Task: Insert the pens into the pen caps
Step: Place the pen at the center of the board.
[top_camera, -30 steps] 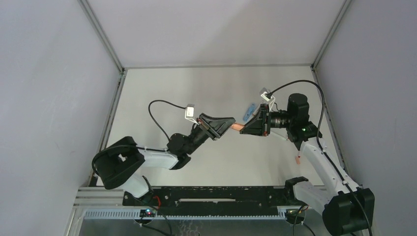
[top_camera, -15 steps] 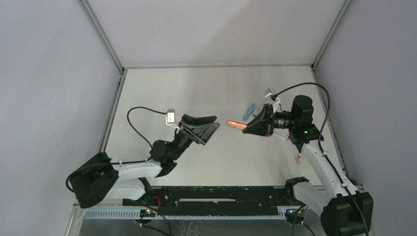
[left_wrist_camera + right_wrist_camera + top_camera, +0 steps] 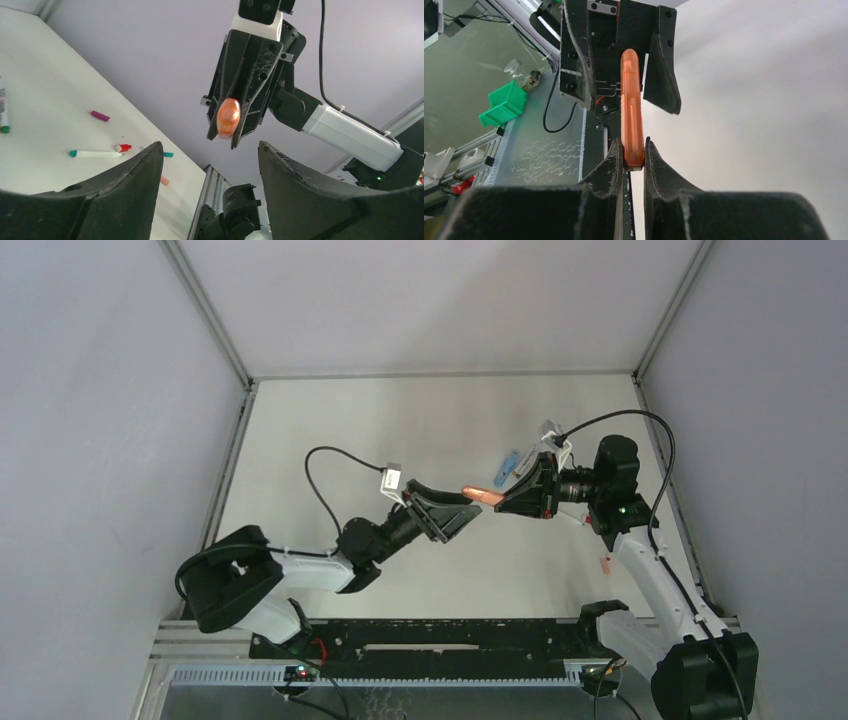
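Observation:
My right gripper [image 3: 497,498] is shut on the base of a long salmon-orange tool, perhaps a utility knife, held in the air and pointing left. In the left wrist view its rounded end [image 3: 228,115] faces me between the right gripper's jaws. My left gripper [image 3: 472,506] is open and holds nothing, its tips just beside the tool's free end. On the table lie a white pen [image 3: 95,154] with a teal end, a magenta cap [image 3: 100,116], a small teal cap [image 3: 168,154] and a red-ended piece [image 3: 123,148].
A light blue tool, perhaps a utility knife, lies behind the right gripper. A small salmon cap [image 3: 605,563] lies near the right arm's forearm. Another pen [image 3: 4,112] shows at the left edge of the left wrist view. Grey walls close in the table [image 3: 400,420].
The left gripper opened, drew back to the lower left, then returned to the orange tool's free end, still open. The right gripper kept its grip and barely moved.

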### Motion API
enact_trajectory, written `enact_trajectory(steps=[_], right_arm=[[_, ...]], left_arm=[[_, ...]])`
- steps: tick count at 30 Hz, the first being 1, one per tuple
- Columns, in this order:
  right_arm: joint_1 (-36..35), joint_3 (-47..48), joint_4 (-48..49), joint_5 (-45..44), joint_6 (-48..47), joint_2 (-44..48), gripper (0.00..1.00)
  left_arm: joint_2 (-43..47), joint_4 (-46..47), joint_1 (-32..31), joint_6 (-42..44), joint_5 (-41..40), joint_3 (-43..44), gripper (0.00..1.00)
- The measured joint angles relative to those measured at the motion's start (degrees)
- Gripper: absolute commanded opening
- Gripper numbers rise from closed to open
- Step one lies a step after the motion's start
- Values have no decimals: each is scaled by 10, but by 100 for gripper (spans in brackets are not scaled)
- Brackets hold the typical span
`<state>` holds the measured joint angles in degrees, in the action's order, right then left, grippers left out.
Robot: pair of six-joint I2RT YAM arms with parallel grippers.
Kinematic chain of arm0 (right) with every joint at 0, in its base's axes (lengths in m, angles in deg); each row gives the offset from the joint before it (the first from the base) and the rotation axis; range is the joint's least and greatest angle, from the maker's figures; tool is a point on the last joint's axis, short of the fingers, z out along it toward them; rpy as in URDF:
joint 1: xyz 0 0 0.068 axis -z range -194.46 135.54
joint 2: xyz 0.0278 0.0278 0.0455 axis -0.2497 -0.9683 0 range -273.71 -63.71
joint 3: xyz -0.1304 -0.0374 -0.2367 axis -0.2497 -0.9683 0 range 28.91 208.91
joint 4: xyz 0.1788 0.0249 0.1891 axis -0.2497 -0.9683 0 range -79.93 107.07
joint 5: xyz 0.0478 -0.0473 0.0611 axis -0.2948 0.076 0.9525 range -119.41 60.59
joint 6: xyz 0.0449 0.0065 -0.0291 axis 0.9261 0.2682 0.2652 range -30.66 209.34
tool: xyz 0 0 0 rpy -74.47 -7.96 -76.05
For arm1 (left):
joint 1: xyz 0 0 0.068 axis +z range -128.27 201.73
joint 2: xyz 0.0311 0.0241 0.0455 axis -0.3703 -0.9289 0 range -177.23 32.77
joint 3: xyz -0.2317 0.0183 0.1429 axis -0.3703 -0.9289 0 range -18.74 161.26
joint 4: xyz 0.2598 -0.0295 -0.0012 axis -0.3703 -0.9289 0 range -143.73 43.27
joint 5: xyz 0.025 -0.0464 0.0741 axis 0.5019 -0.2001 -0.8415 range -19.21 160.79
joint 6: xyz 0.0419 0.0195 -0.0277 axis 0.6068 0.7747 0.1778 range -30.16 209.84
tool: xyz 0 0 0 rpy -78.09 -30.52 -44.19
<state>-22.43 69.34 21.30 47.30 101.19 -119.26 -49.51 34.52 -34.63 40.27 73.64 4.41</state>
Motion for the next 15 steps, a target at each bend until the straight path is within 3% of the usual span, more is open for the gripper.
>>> enact_trajectory(steps=[6,15], right_arm=[[0,-2,12,1,0,0,0],[0,-4,16,0,0,0,0]], left_arm=[[-31,6,-13,-11,6,44,54],[-61,10,-14,-34,20,71,10]])
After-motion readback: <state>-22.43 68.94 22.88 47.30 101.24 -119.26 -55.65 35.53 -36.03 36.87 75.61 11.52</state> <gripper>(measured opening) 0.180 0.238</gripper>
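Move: The orange pen is in my right hand's fingers, its middle about 3 cm to that hand's left and 1 cm ahead. From my open left hand, it lies roughly 3 cm right, 1 cm ahead and 2 cm higher. On the board about 20 cm below my left hand, the blue pen is some 20 cm ahead and 11 cm right, and the teal-ended white pen about 7 cm ahead and 24 cm right. I bring my left hand about 3 cm to the right and 1.5 cm up onto the orange pen, easing my open fingers over its free end until they straddle it just short of my right fingertips. They close most of the way on the way in, and the wrist turns some 5 degrees clockwise. My right hand stays in place and keeps its pinch on the pen. ##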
